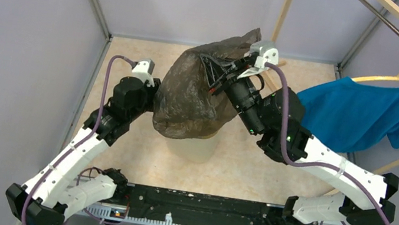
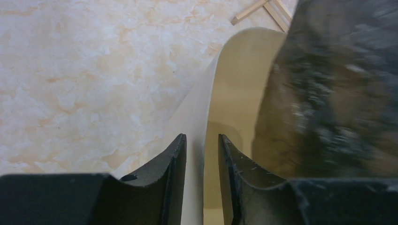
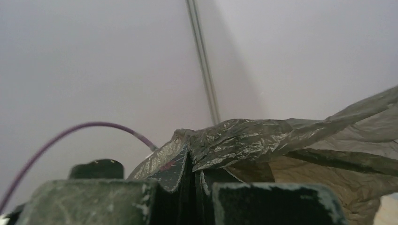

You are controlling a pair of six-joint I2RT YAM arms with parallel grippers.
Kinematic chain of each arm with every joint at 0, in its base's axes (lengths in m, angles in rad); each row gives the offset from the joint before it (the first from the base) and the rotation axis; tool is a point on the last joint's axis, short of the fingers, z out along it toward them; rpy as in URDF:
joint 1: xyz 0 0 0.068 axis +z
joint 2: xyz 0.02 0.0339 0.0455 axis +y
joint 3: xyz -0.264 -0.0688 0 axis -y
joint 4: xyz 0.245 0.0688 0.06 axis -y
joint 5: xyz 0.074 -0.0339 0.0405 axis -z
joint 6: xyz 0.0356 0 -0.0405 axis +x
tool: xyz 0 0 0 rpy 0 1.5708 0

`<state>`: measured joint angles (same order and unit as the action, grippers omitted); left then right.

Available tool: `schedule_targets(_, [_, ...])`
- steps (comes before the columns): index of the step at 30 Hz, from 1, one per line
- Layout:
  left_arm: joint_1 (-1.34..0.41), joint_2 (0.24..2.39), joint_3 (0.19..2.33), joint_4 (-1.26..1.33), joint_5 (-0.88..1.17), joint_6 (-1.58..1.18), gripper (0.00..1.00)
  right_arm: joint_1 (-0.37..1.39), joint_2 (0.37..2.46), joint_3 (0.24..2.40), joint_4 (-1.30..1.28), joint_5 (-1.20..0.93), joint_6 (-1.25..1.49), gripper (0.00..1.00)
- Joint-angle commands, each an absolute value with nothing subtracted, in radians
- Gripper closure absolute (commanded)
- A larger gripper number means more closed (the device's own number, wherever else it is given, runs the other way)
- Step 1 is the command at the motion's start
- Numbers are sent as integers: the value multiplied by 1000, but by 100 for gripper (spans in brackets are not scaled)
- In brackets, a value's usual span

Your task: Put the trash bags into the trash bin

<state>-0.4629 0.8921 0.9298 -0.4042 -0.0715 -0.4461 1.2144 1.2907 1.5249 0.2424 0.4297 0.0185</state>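
The trash bag [image 1: 194,94], thin, wrinkly and dark grey-brown, hangs spread over the cream trash bin [image 1: 201,145], hiding most of the rim. My right gripper [image 1: 217,79] holds it up from the right. In the right wrist view the right gripper [image 3: 192,157] is shut on a crumpled fold of the bag [image 3: 263,136]. My left gripper [image 1: 154,97] is at the bag's left side, its tips hidden there. In the left wrist view the left gripper [image 2: 202,140] stands open over the bin's rim [image 2: 234,84], nothing pinched. The bag [image 2: 338,93] fills the right, hanging into the bin.
A blue garment [image 1: 364,113] hangs on a hanger at the right, close to the right arm's elbow. Wooden rack poles [image 1: 283,17] rise at the back, with wooden strips [image 2: 256,9] on the marbled floor beyond the bin. Grey walls enclose the cell.
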Motion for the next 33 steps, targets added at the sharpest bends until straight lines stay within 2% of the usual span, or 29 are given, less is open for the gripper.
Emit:
schedule_targets(1, [-469,854,937,-386,-87,-442,58,1174,1209,1413,243,530,16,100])
schedule_targets(6, [-468,807,959,-415,-141,-422,39,1143,1159,1347,228,609,32,100])
schedule_targets(10, [-469,760,989,-430,-179,-405,16,1142,1152,1344,223,580,39,100])
schedule_targets(15, [-469,690,1060,-501,-287,-387,2,1143,1176,1360,221,514,37,100])
schedule_targets(20, [-469,553,1070,-491,-192,-339,2,1141,1213,1384,229,440,38,100])
schedule_targets(25, [-468,398,1044,-419,214,-303,1,1141,1252,1401,288,348,121,100])
schedule_targets(33, [-468,404,1034,-454,437,-380,1,1142,1312,1475,415,114,338,100])
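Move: The left hand's part-open fingers straddle the trash bin's near-left rim; the bin's middle lies about 13 cm to its right, 4 cm ahead and 14 cm below. The trash bag's middle hangs level with this hand, some 12 cm to its right and 15 cm above. From the right hand, which grips the gathered bag, the bin is about 6 cm ahead, 5 cm left and 42 cm below, and the bag's middle 2 cm ahead, 6 cm left and 14 cm lower. Up and back, roughly 15 cm each way, the left hand comes off the bin rim, spreading its fingers wide, tipping up about 30 degrees and finally turning clockwise. The right hand, still pinching the bag over the bin, dips about 7 cm while going forward and right, then swings left and slightly back, turning counter-clockwise and rising a little at the end. ##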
